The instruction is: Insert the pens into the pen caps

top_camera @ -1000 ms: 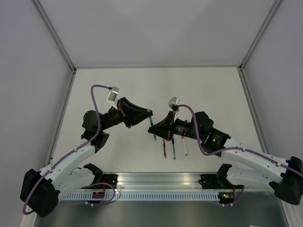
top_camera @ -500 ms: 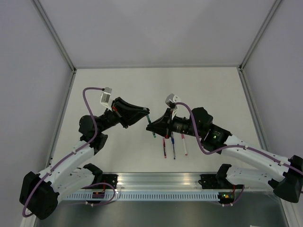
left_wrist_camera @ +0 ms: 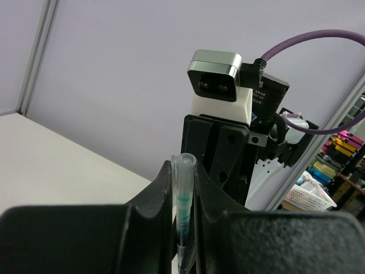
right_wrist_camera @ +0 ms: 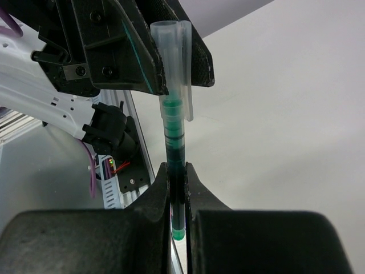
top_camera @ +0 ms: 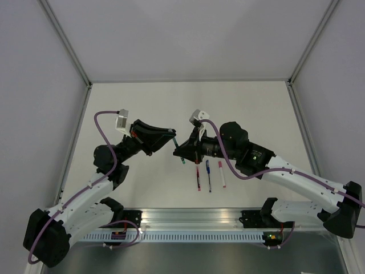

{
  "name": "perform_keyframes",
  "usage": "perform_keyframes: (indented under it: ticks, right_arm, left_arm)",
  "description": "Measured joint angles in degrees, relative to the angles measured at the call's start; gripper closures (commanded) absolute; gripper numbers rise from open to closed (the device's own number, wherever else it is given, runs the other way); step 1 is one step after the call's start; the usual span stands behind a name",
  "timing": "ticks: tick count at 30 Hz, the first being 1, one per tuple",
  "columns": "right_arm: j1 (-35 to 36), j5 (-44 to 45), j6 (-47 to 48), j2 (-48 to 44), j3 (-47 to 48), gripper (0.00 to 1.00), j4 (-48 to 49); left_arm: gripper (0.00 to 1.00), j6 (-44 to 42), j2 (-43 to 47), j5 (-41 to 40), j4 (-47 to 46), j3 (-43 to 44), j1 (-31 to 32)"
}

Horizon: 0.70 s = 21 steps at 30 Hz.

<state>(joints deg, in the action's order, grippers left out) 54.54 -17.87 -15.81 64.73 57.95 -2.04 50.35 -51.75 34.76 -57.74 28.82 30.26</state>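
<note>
In the right wrist view my right gripper (right_wrist_camera: 178,171) is shut on the barrel of the green pen (right_wrist_camera: 174,145). The pen's tip sits inside a translucent pen cap (right_wrist_camera: 171,63). My left gripper (left_wrist_camera: 183,166) is shut on that cap (left_wrist_camera: 183,182), with the green pen showing through it. From above, the left gripper (top_camera: 173,136) and right gripper (top_camera: 180,152) meet nose to nose over the table's middle, and the pen's green end (top_camera: 183,161) pokes out below the right one. Loose pen caps are not in view.
Three more pens lie side by side on the table in front of the right arm: red (top_camera: 198,178), blue (top_camera: 209,176) and white with reddish ends (top_camera: 222,174). A metal rail (top_camera: 194,220) runs along the near edge. Enclosure walls (top_camera: 51,85) stand on three sides.
Both grippers have shifted a little to the left together, carrying the green pen and its cap. The right arm has stretched further toward the left one. Both grips are unchanged.
</note>
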Motion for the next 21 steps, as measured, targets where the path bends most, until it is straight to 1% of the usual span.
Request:
perform_keyframes:
  ticks: [6,7,8,9,11,12,14,15,16,18,19,21]
  right_arm:
    - [0.02,-0.02,1.11,1.16,1.27,1.0,-2.56]
    - [0.02,-0.04,1.14,1.38,1.6,1.0,-2.89]
    - [0.02,-0.09,1.14,1.68,1.99,1.0,-3.26]
    - [0.02,-0.33,1.11,1.92,2.12,1.0,-3.08]
    - [-0.26,0.15,0.98,2.16,2.38,1.0,0.92]
    - [-0.72,-0.55,0.59,1.95,2.64,1.0,1.86]
    - [-0.94,-0.98,0.57,1.36,2.27,1.0,4.63]
    - [-1.14,-0.76,0.7,0.96,1.84,1.0,6.34]
    - [-1.25,-0.52,0.76,0.48,1.36,1.0,7.43]
    - [-1.7,0.26,1.31,-1.33,-0.24,1.0,8.85]
    - [-1.88,0.66,1.64,-2.23,-0.81,1.0,8.72]
    - [-1.97,1.97,2.01,-3.63,-1.29,1.0,8.15]
  left_arm:
    - [0.97,1.29,-1.38,-0.48,-4.55,-2.1,-0.22]
    - [0.76,1.62,-1.81,-0.48,-5.16,-2.1,-0.24]
    - [0.63,1.81,-2.03,-0.46,-5.53,-2.08,-0.26]
    - [0.58,1.86,-2.12,-0.44,-5.55,-1.97,-0.28]
    - [0.54,2.82,-2.1,4.04,-2.78,-2.01,0.39]
    - [0.49,2.71,-2.1,4.11,-1.9,-1.92,0.81]
    - [0.34,2.67,-1.51,5.73,1.18,-0.74,0.83]
    - [0.3,2.54,-1.05,7.02,3.3,0.02,1.2]
    - [0.22,2.51,-0.68,8.07,5.29,0.98,1.53]
    - [0.11,2.01,-0.37,9.2,9.14,3.45,1.86]
    - [0.01,1.73,-0.35,9.4,10.86,4.92,1.95]
    - [0.0,0.9,0.0,9.33,14.47,7.39,1.97]
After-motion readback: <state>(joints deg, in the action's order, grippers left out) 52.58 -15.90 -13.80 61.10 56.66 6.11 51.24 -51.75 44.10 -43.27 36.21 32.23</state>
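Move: The clear pen cap, already on the green pen, is between the left hand's closed pads; it lies about 7 cm above the right hand, roughly 1 cm ahead and level sideways. The right hand grips the pen's lower barrel. From the right hand, all about 3 cm ahead and 27 cm below on the table, the red-and-black pen lies some 10 cm to the right, the blue pen 14 cm and the white pen with the red cap 20 cm. Down together by less than a centimetre, both hands still gripping, then the left hand opens wide and lets go of the pen cap, its point shifting about 2.5 cm back and 2 cm right, dipping and coming up again as the fingertips swing down and clockwise. The right hand keeps its pinch and lifts the pen about 5 cm, easing slightly forward, fingertips tilting up roughly 10 degrees. ##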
